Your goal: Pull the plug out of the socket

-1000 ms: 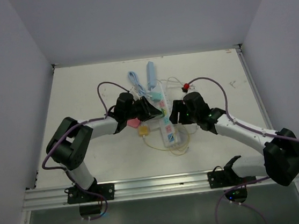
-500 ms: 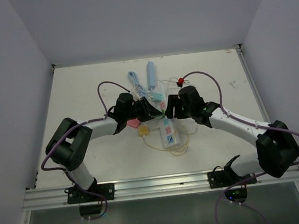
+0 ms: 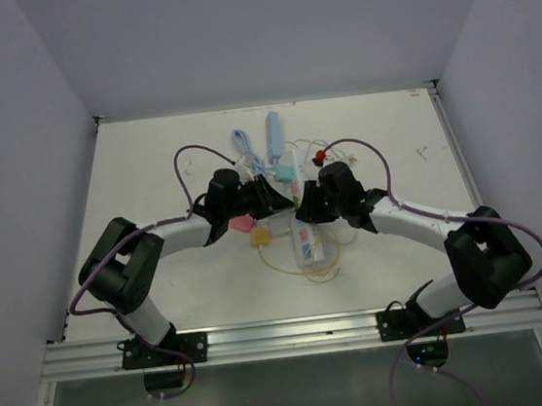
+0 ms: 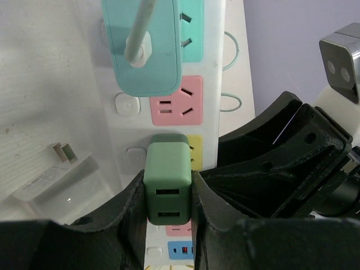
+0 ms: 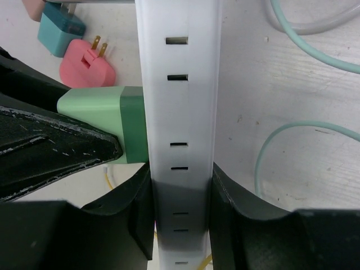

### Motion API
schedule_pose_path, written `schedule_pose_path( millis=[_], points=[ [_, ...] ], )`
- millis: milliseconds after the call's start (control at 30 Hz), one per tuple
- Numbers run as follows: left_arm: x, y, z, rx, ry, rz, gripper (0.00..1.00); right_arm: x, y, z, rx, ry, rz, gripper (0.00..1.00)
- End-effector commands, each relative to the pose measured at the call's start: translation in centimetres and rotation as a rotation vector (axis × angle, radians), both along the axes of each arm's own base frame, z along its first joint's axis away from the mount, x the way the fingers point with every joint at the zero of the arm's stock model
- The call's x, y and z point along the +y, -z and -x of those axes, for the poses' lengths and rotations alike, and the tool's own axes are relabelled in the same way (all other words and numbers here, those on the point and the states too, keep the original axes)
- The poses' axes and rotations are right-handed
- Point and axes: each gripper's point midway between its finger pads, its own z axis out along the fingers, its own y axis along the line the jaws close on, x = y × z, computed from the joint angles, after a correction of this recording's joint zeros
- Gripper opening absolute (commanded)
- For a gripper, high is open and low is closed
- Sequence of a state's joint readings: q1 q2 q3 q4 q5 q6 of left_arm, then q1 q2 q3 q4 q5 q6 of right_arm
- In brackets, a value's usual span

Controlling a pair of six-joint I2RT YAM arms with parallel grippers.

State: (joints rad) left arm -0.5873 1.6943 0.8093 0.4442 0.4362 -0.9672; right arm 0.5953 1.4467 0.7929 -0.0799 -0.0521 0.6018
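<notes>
The socket [image 3: 306, 244] is a long white power strip with pastel outlets, lying mid-table. A pale green plug [image 4: 169, 188] sits in its yellow outlet. My left gripper [image 4: 167, 194] is shut on this plug, one finger on each side. From the side, the right wrist view shows the plug [image 5: 101, 121] sticking out to the left of the socket [image 5: 179, 112], still seated against it. My right gripper [image 5: 181, 180] is shut on the socket's body just below the plug. In the top view the left gripper [image 3: 284, 201] and right gripper [image 3: 304, 213] meet over the strip.
A teal plug [image 4: 143, 50] with a white cable sits in an outlet further up the strip. Loose pink [image 5: 87, 64] and teal [image 5: 59, 31] adapters lie left of it. A pale green cord [image 5: 292, 140] loops on the right. A light-blue coiled cable [image 3: 243, 147] lies behind.
My right arm has swung left to the strip and its jaws have closed on the strip's body. The left gripper has stayed shut on the green plug.
</notes>
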Motion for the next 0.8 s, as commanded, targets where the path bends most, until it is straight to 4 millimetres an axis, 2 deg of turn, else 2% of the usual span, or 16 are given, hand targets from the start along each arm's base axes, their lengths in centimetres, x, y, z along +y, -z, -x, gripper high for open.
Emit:
schedule_pose_path(
  millis=[0,133,167,233,267,300,333,367,400,467,533,633,733,767],
  points=[
    [-1.0,-7.3,-0.1,-0.227,0.059,0.125,0.00,-0.7,0.0,-0.4,-0.028,0.018,0.033,0.00],
    [-0.2,-7.6,0.1,-0.261,0.047,0.090,0.00,-4.2,0.2,-0.9,-0.023,0.148,0.142,0.00],
    [0.1,-8.5,0.4,-0.282,0.044,0.092,0.00,-4.9,0.2,-0.9,-0.018,0.168,0.159,0.00],
    [0.9,-8.2,0.7,-0.281,0.021,0.061,0.00,-6.5,0.2,-0.6,0.002,0.219,0.205,0.00],
    [1.4,-9.2,0.9,-0.312,0.011,0.056,0.00,-7.5,0.1,-0.9,-0.001,0.260,0.229,0.00],
    [2.2,-8.5,0.9,-0.303,-0.015,0.028,0.00,-8.3,0.2,-0.5,0.017,0.283,0.243,0.00],
    [2.9,-9.6,1.2,-0.341,-0.029,0.023,0.00,-9.2,0.2,-0.7,0.026,0.314,0.249,0.00],
    [3.4,-9.8,1.3,-0.353,-0.042,0.009,0.00,-9.8,0.3,-0.7,0.034,0.330,0.257,0.00],
    [4.2,-9.1,1.3,-0.348,-0.072,-0.029,0.00,-10.1,0.2,-0.7,0.037,0.334,0.259,0.00],
    [5.2,-9.7,1.5,-0.378,-0.100,-0.058,0.00,-10.1,-0.7,-0.9,0.008,0.314,0.254,0.00],
    [6.3,-8.5,1.4,-0.351,-0.127,-0.109,0.00,-9.3,-2.1,-1.1,-0.041,0.266,0.207,0.00],
    [7.4,-6.1,1.1,-0.295,-0.147,-0.147,0.00,-8.1,-3.5,-1.3,-0.083,0.204,0.159,0.00],
    [8.1,-2.0,0.3,-0.176,-0.161,-0.171,0.00,-6.7,-4.8,-1.1,-0.119,0.120,0.104,0.00],
    [8.4,-1.5,-0.3,-0.163,-0.173,-0.165,0.00,-6.2,-5.2,-0.9,-0.133,0.094,0.081,0.00]
  ],
)
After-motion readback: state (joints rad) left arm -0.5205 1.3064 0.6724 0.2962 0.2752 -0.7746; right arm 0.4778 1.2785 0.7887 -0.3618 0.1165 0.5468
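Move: The left fingers already hold the green plug seated in the strip's yellow socket, and that socket lies about 3 cm to this hand's right, 1 cm ahead and 1 cm below it. The teal plug, still in the strip, is about 7 cm ahead, and the white plug is on the table, 3 cm left, 2 cm back, some 9 cm down. From the right hand, already pinching the strip, the green plug is about 3 cm left and 2 cm ahead. The green plug's contact with the socket ends as the hands part, both grips kept. The left hand lifts steeply, about 11 cm, tipping its fingers up some 20 degrees and veering left away from the strip, then dips about 6 cm while still going left. The right hand hauls the strip about 10 cm right, first sinking slightly, turning clockwise and rolling its left side down some 15 degrees, then eases up 3 cm. ##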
